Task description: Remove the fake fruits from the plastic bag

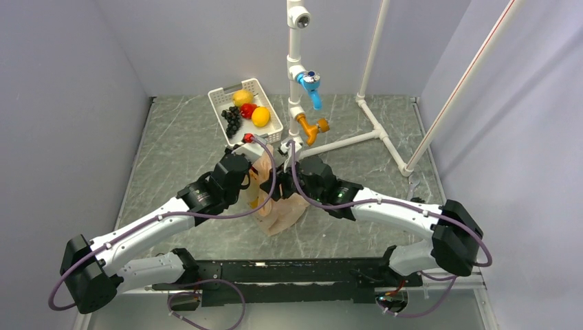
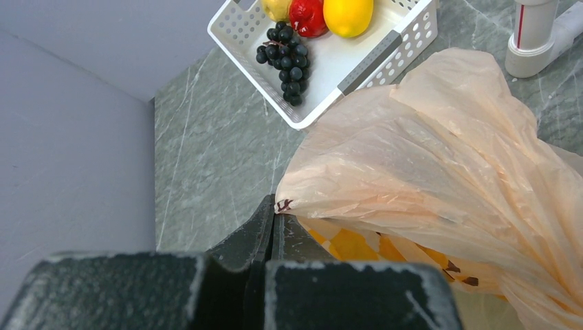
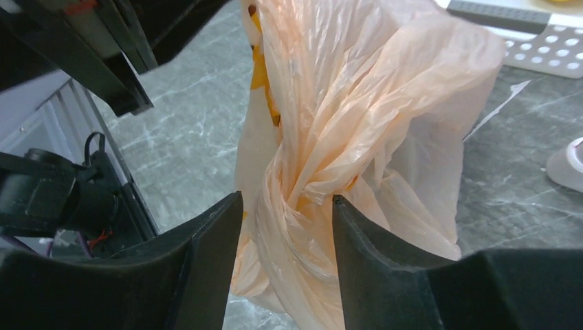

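The peach-orange plastic bag (image 1: 283, 210) hangs crumpled between my two grippers over the middle of the table. My left gripper (image 2: 273, 210) is shut on a printed edge of the plastic bag (image 2: 426, 151). My right gripper (image 3: 285, 199) is open, and the twisted middle of the plastic bag (image 3: 357, 103) runs between its fingers. Only folds and a yellow print show through the film; no fruit is visible inside. A red bell pepper (image 1: 248, 110) lies in the white basket (image 1: 270, 104), seen in the left wrist view as the red bell pepper (image 2: 307, 15).
The basket (image 2: 385, 58) also holds a black grape bunch (image 2: 285, 58), a yellow lemon (image 1: 242, 96) and an orange fruit (image 1: 260, 116). A white pipe stand with a blue valve (image 1: 311, 82) and an orange valve (image 1: 313, 127) rises just behind the bag.
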Available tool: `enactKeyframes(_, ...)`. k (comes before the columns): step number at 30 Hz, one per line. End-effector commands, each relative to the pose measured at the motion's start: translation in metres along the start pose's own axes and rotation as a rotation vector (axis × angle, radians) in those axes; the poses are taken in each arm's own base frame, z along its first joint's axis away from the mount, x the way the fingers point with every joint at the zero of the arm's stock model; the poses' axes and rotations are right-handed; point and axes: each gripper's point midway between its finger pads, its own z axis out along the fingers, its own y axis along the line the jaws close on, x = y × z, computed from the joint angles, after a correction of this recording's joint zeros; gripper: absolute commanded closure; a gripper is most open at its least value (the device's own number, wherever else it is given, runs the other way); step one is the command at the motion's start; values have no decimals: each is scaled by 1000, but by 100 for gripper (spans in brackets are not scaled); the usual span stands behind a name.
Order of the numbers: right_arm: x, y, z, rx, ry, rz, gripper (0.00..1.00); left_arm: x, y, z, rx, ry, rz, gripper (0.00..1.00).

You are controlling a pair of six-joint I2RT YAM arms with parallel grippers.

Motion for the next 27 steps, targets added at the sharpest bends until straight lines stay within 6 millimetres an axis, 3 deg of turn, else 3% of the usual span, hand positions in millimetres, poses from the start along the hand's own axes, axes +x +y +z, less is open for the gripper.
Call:
enactKeyframes(1,-12,12,4,-43,-36,13,50,-15,12,-2,-41,-44,-41,100)
enactKeyframes(2,-6,8,2,-29,-27,16,54,-16,12,-2,-40,-48,-42,100)
enactKeyframes(4,8,0,-2,4,-2,21,77,-18,13,-3,-42,-49,-42,100)
enactKeyframes(6,18,-13,-11,67,12,29,88,-18,15,-3,-52,-51,-43,100)
enactKeyframes(8,23,-25,-25,124,6,31,92,-18,18,-4,-64,-52,-44,100)
enactKeyframes(13,46,-51,-62,232,7,26,98,-20,29,-7,-110,-60,-47,100)
enactKeyframes(18,76,-66,-82,278,62,33,98,-16,36,-6,-136,-52,-57,100)
enactKeyframes(21,75,-65,-85,269,48,42,98,-12,37,-5,-137,-39,-57,100)
enactKeyframes(27,51,-49,-75,195,-24,33,98,-3,30,-3,-118,-16,-56,100)
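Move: Between the right hand's half-open fingers is the bunched fold of the plastic bag, its middle roughly 1 cm ahead, 2 cm to the left and 1 cm below. A yellow fruit in the bag lies about 5 cm left, 2 cm back and 8 cm down. On the table, some 18 cm lower, the pipe foot stands 20 cm ahead and 7 cm right. From the left hand, which already holds a bag corner, the fold is about 6 cm back, 9 cm right and 3 cm below. Closing on the bunched fold while sinking about 2 cm, the right hand pinches the thin plastic, then pulls it roughly 10 cm to the right, away from the left hand. The hand ends about 5 cm lower and slightly farther back, turned some 10 degrees clockwise. The left hand stays nearly in place, fingers shut, keeping its pinch on the bag corner as an anchor. ##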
